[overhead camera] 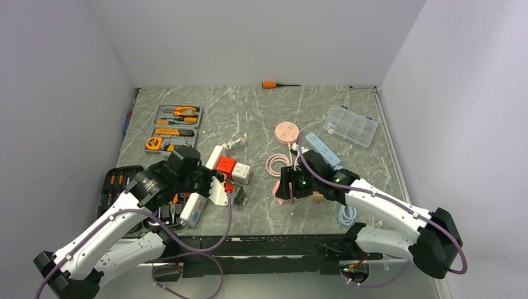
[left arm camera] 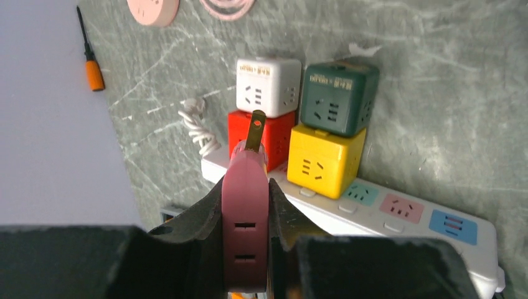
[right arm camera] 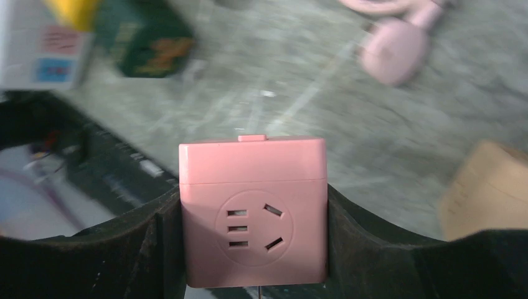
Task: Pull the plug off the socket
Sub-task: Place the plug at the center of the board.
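Observation:
My left gripper [left arm camera: 246, 187] is shut on a flat dark-red plug [left arm camera: 246, 218], held well up in the air, off the socket [left arm camera: 398, 215]. The plug's brass prong [left arm camera: 255, 131] is bare and points away from me, in no outlet. In the top view the plug [overhead camera: 228, 187] hangs beside the long white power strip [overhead camera: 193, 207] at the left gripper [overhead camera: 222, 184]. My right gripper [right arm camera: 252, 208] is shut on the pink cube socket [right arm camera: 252, 212] and holds it over the table's middle [overhead camera: 284, 190].
Red [left arm camera: 277, 134], white [left arm camera: 268, 84], yellow [left arm camera: 324, 159] and green [left arm camera: 339, 96] cubes sit on the table beside the strip. Grey tool trays [overhead camera: 177, 116], a black tool case [overhead camera: 118, 184], an orange screwdriver [overhead camera: 271, 85], a pink disc [overhead camera: 287, 132], a light-blue strip [overhead camera: 322, 148] and a clear box [overhead camera: 351, 124] lie around.

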Available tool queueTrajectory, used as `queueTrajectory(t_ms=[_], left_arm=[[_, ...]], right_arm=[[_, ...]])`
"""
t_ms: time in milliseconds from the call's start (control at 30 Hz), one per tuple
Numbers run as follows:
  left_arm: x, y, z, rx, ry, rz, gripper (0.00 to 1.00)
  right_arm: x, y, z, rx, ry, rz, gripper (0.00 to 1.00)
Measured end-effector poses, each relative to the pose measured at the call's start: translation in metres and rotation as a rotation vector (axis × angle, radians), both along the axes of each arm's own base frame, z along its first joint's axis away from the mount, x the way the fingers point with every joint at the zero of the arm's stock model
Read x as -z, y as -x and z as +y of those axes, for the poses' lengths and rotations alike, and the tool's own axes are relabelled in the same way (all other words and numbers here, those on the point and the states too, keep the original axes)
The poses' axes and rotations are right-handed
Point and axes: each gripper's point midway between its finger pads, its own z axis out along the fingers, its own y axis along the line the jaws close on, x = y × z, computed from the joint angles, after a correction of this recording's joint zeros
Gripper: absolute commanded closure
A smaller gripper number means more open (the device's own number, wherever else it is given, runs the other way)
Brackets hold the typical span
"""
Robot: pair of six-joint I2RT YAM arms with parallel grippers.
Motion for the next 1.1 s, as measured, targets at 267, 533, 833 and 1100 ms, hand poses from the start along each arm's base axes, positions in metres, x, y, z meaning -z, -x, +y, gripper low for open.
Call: queueTrajectory(t_ms=[267,533,833,1100], left_arm=[[0.006,0.014,-0.03,0.093,0.016,0.084,1.0],[0.026,0.037,-0.075,0.24,0.011,0.116,1.0],[0.072,0.06,-0.135,0.372,-0.035,0.175,1.0],[0.109,0.076,-0.183,0.452,-0.154,0.216,1.0]], right_arm=[[0.067,-0.019,-0.057,0.305,0.258,0.069,1.0],[0.094,-0.04,-0.084,0.497,0.38,0.065,0.89],[0.088,-0.056,-0.094,0.566,0.428,0.018,0.0],[0.0,-0.099,-0.066,0.586,0.256,-0.121,0.0]])
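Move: The pink cube in the right hand goes to bare board about 9 cm to its right, 5 cm ahead and 9 cm below; the beige cube stands about 13 cm right and 4 ahead, the coiled cable's pink head about 4 right and 9 ahead. The small pink plug in the left hand goes towards front board about 18 cm right, 8 back and 17 below; the green cube stands 6 cm right and 2 ahead. The pink cube is carried right and down about 9 cm each and some 5 forward by the right hand, turning roughly 30 degrees clockwise. The fingers open wide to let go, then back off up and forward. Meanwhile the left hand, still gripping the small pink plug, swings about 18 cm right, past the green cube, sinking 11 and drawing back 8. ##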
